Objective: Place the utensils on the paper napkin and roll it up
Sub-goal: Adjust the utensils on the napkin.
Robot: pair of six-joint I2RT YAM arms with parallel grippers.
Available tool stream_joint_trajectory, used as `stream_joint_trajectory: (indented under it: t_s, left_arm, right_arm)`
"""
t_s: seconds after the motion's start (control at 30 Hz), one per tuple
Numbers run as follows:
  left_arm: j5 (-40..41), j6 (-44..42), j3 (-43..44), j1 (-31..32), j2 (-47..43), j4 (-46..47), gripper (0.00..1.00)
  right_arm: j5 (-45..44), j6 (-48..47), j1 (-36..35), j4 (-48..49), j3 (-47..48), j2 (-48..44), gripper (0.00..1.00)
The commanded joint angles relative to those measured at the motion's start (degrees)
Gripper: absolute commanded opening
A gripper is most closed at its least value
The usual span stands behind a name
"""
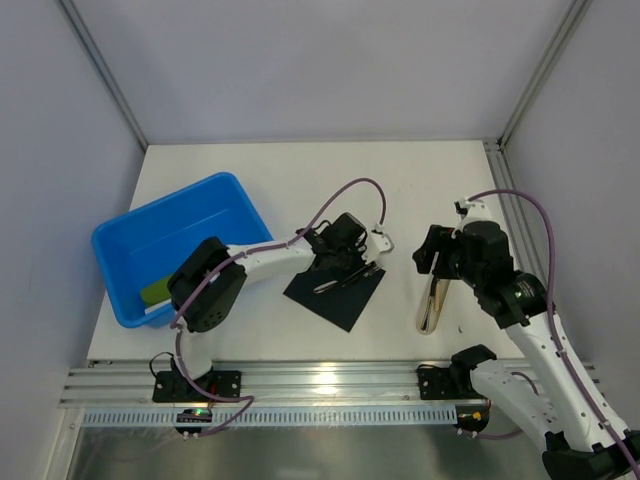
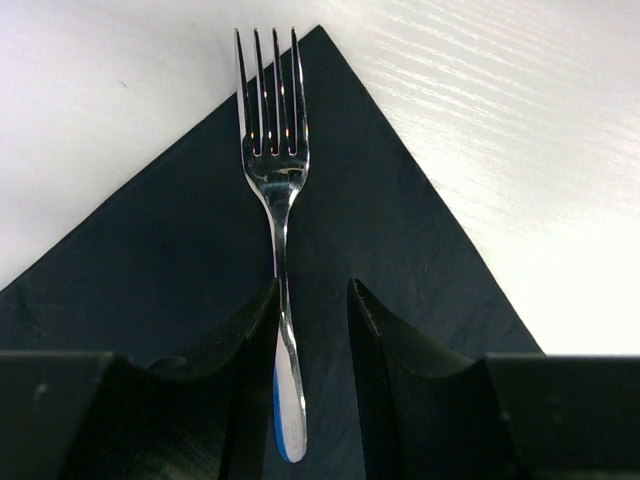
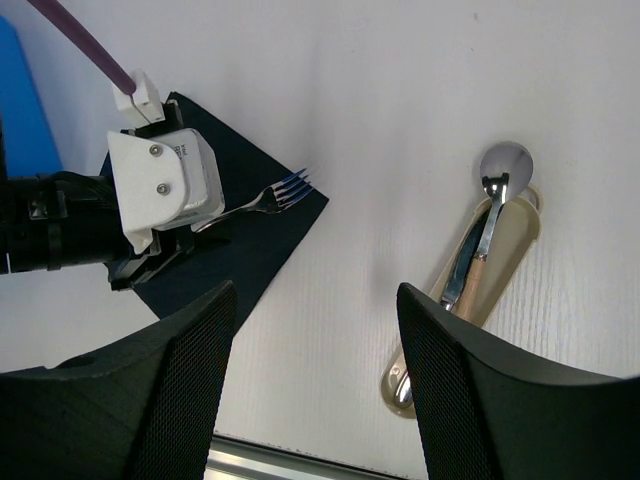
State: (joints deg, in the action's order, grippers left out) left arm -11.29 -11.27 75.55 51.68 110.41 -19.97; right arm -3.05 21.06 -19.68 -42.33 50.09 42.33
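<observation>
The black paper napkin (image 1: 335, 300) lies flat on the white table, one corner pointing away in the left wrist view (image 2: 400, 240). A silver fork (image 2: 275, 150) lies on it, tines toward that corner. My left gripper (image 2: 315, 290) is low over the napkin, jaws slightly apart. The fork's handle lies between them, against the left finger (image 2: 250, 340). My right gripper (image 3: 315, 290) is open and empty above bare table. To its right a spoon (image 3: 500, 175) and a knife (image 3: 462, 272) lie on a long beige piece (image 3: 515, 245).
A blue tub (image 1: 215, 200) stands at the left with a green item (image 1: 157, 292) inside. The beige piece with the cutlery (image 1: 432, 300) sits right of the napkin. A metal rail (image 1: 320, 385) runs along the table's near edge. Grey walls enclose the sides.
</observation>
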Motion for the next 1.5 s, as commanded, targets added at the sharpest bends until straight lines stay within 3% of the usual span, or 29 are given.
stream_joint_trajectory:
  t_s: [0.0,0.57,0.83,1.13,1.33,1.47]
  left_arm:
    - [-1.98,-1.92,1.80,-1.31,0.60,2.21,0.34]
    - [-3.57,-0.51,2.06,-2.64,3.23,2.21,0.27]
    - [-0.93,0.72,1.88,-1.67,3.93,2.39,0.11]
    - [-0.58,1.25,1.71,-1.14,3.85,2.30,0.11]
    - [-0.14,1.69,1.79,-1.06,4.37,2.21,0.17]
    - [0.04,1.77,1.53,-1.06,4.37,2.39,0.06]
  right_arm:
    - [0.68,-1.37,0.52,0.05,1.51,-1.19,0.69]
    - [1.03,-1.72,0.87,-0.39,1.33,-3.04,0.69]
    - [1.47,-1.81,0.96,-0.56,0.98,-3.39,0.69]
    - [1.64,-1.64,0.96,-0.48,1.07,-3.65,0.69]
    - [1.73,-1.46,0.96,-0.65,1.15,-3.92,0.69]
    - [0.42,-0.58,0.96,-1.18,1.42,-3.66,0.69]
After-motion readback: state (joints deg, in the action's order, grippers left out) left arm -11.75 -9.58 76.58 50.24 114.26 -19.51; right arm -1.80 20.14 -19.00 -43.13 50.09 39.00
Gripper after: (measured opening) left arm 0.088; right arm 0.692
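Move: The fork lies across the dark napkin almost under the left gripper, its middle about 1 cm ahead and 2 cm below. The napkin's own middle is roughly 4 cm to that gripper's left, level fore and aft and 3 cm down. The utensil tray stands some 20 cm to its right and 5 cm back. From the idle right gripper, the fork lies about 19 cm left, 5 cm ahead and 19 cm lower. Bring the left gripper down about 2 cm onto the fork's shaft, first edging some 1.5 cm forward and a little left, then easing back just under 1 cm as you shut the partly open fingers. Pinch the shaft just on the tine side of the coloured handle, keeping the wrist's slant. ##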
